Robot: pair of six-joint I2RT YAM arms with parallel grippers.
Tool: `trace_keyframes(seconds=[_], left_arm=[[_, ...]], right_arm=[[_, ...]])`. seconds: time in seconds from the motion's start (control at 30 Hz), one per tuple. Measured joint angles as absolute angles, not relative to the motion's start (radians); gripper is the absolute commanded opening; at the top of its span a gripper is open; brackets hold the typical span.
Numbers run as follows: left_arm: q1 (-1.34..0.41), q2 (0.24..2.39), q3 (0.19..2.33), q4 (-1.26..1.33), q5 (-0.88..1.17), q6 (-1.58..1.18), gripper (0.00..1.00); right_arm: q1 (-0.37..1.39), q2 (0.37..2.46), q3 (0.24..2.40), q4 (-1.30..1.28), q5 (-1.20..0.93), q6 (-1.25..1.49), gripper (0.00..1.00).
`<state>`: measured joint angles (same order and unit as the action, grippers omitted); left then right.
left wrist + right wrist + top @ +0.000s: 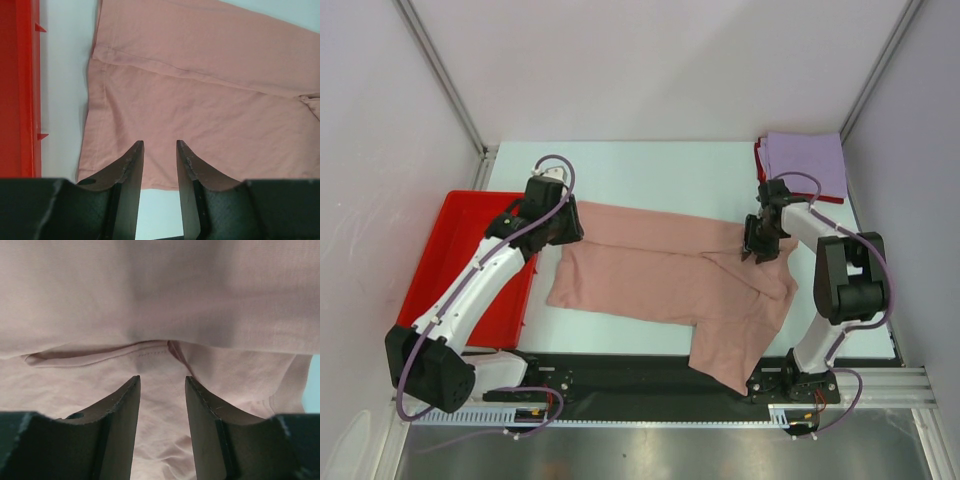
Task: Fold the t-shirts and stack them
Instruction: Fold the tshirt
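Observation:
A dusty-pink t-shirt (660, 275) lies partly folded across the middle of the white table (650, 170), one end drooping over the near black rail. My left gripper (567, 230) hovers at the shirt's left edge, open and holding nothing. In the left wrist view the pink t-shirt (200, 100) lies just beyond the left gripper (160, 145). My right gripper (758, 250) stands open over the shirt's right part. The right wrist view shows the right gripper (162, 380) above a seam fold of the pink t-shirt (150, 300), nothing pinched. A folded lavender t-shirt (807, 163) rests on a red one (760, 158) at the back right.
A red plastic tray (460, 255) sits left of the shirt, beside my left arm; in the left wrist view the red tray's wall (17, 100) runs along the left side. A black base rail (620, 375) runs along the near edge. White walls enclose the table.

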<state>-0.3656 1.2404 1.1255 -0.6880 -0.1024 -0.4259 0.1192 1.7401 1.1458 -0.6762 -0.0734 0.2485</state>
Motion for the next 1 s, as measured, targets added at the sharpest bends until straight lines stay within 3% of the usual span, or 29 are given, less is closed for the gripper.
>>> trace_keyframes(seconds=[0.63, 0.73, 0.87, 1.0], left_arm=[[-0.366, 1.238, 1.125, -0.702, -0.101, -0.425, 0.37], [-0.366, 1.241, 1.125, -0.702, -0.101, -0.42, 0.37], [-0.366, 1.243, 1.125, -0.702, -0.101, -0.418, 0.37], [-0.366, 1.243, 1.125, -0.701, -0.101, -0.418, 0.37]], right_arm=[[0.125, 1.843, 1.223, -0.634, -0.064, 0.246, 0.46], [0.13, 1.851, 1.223, -0.634, -0.058, 0.247, 0.41], [0.141, 1.851, 1.223, -0.635, -0.046, 0.248, 0.22], [0.154, 1.851, 1.224, -0.641, -0.033, 0.25, 0.22]])
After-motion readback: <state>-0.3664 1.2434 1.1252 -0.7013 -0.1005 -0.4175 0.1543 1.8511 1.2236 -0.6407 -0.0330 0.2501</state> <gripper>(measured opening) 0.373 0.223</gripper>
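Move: The upper layer's near edge, where the folded t-shirt doubles over, is about 3 cm ahead of the open right fingers, 1 cm to their left and 2 cm below. The t-shirt's right end lies some 9 cm to that hand's right and 2 cm ahead. The purple stack stands roughly 23 cm ahead and 11 cm to the right. From the raised left hand, that layer edge is about 31 cm to the right, 5 cm ahead and 17 cm below. Forward and slightly down, the right hand eases about 3 cm over the t-shirt to the upper layer's near edge, fingers pointing steeply down and half open. There it sinks another centimetre and narrows its fingers to about half their gap, pinching the edge between the tips while drifting slightly left. ##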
